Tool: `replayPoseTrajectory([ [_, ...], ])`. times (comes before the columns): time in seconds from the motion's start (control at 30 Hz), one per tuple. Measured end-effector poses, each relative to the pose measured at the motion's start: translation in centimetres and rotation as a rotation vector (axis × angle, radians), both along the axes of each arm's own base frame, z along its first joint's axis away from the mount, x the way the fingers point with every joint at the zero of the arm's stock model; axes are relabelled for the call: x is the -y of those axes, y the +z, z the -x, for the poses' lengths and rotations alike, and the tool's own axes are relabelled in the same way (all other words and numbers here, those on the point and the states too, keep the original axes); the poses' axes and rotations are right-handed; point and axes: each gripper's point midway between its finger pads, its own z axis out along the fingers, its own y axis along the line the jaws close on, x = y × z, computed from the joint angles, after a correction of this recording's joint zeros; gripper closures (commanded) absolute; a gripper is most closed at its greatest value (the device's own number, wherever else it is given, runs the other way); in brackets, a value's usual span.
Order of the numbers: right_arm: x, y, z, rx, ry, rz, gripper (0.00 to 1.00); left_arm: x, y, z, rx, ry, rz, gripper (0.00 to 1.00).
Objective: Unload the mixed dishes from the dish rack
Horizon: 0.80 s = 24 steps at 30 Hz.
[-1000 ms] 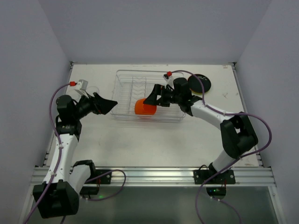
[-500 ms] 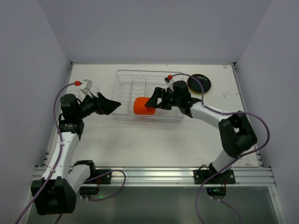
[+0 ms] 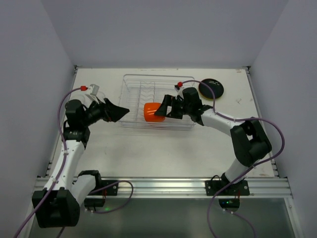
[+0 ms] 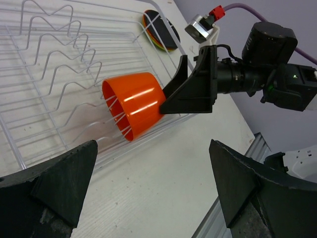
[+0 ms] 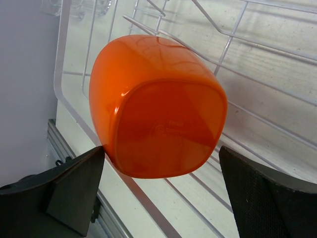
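Observation:
The orange cup [image 3: 151,112] lies on its side inside the clear wire dish rack [image 3: 132,78], near the rack's front edge. My right gripper [image 3: 161,110] is open at the cup's base. In the right wrist view the cup's base [image 5: 158,111] faces the camera between and just beyond the spread fingertips [image 5: 74,188], over the rack's wires [image 5: 233,34]. My left gripper [image 3: 117,112] is open and empty, just left of the rack. In the left wrist view the cup [image 4: 132,105], the rack [image 4: 44,44] and the right gripper [image 4: 190,91] all show. The glass cups are not clearly visible.
A stack of plates with a black one on top [image 3: 211,88] lies on the table right of the rack's back corner; it also shows in the left wrist view [image 4: 161,32]. White walls close in the left, back and right. The aluminium rail runs along the near edge [image 3: 163,186].
My right gripper has moved down to the orange cup's base, and the cup has stayed about where it was. My left gripper has moved a little toward the rack.

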Motion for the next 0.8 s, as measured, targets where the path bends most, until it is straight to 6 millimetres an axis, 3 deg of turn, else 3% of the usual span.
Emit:
replayPoseTrajectory([
  [0.3, 0.4, -0.1, 0.1, -0.005, -0.006, 0.014, 0.01, 1.0, 0.6, -0.4, -0.003, -0.011, 0.061, 0.00],
  [0.47, 0.4, -0.1, 0.1, -0.007, -0.007, 0.014, 0.01, 3.4, -1.3, -0.5, -0.081, -0.051, 0.145, 0.00],
  [0.53, 0.4, -0.1, 0.1, -0.007, -0.006, 0.014, 0.01, 4.1, -2.3, -0.8, -0.124, -0.061, 0.161, 0.04],
  [0.63, 0.4, -0.1, 0.1, -0.007, -0.006, 0.013, 0.01, 4.8, -3.6, -1.4, -0.182, -0.060, 0.175, 0.17],
  [0.67, 0.4, -0.1, 0.1, -0.007, -0.005, 0.013, 0.01, 4.8, -4.1, -1.6, -0.202, -0.057, 0.177, 0.26],
  [0.8, 0.4, -0.1, 0.1, -0.008, -0.004, 0.012, 0.01, 5.1, -6.1, -2.7, -0.277, -0.047, 0.177, 0.30],
])
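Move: The orange cup lies on its side in the rack, its mouth facing the left hand: about 14 cm to that hand's right, some 6 cm ahead and 14 cm below. The rack's wavy tines stand roughly 10 cm farther out than the cup and 4 cm to its left; the rack's front rim runs about 6 cm nearer than the cup. From the right hand, the cup is about 5 cm left, 1 cm ahead and 3 cm lower. The left hand swings right towards the orange cup's open mouth, then sinks and edges forward over the rack's front left part, about 5 cm right and 6 cm down in all, while the wrist tips some 15 degrees further down and rolls its left side lower, and the fingers narrow from wide open to about 70 percent without reaching the cup. The right hand stays at the cup's base end with its fingers wide open and not closed on it, shifting left by barely half a centimetre. ##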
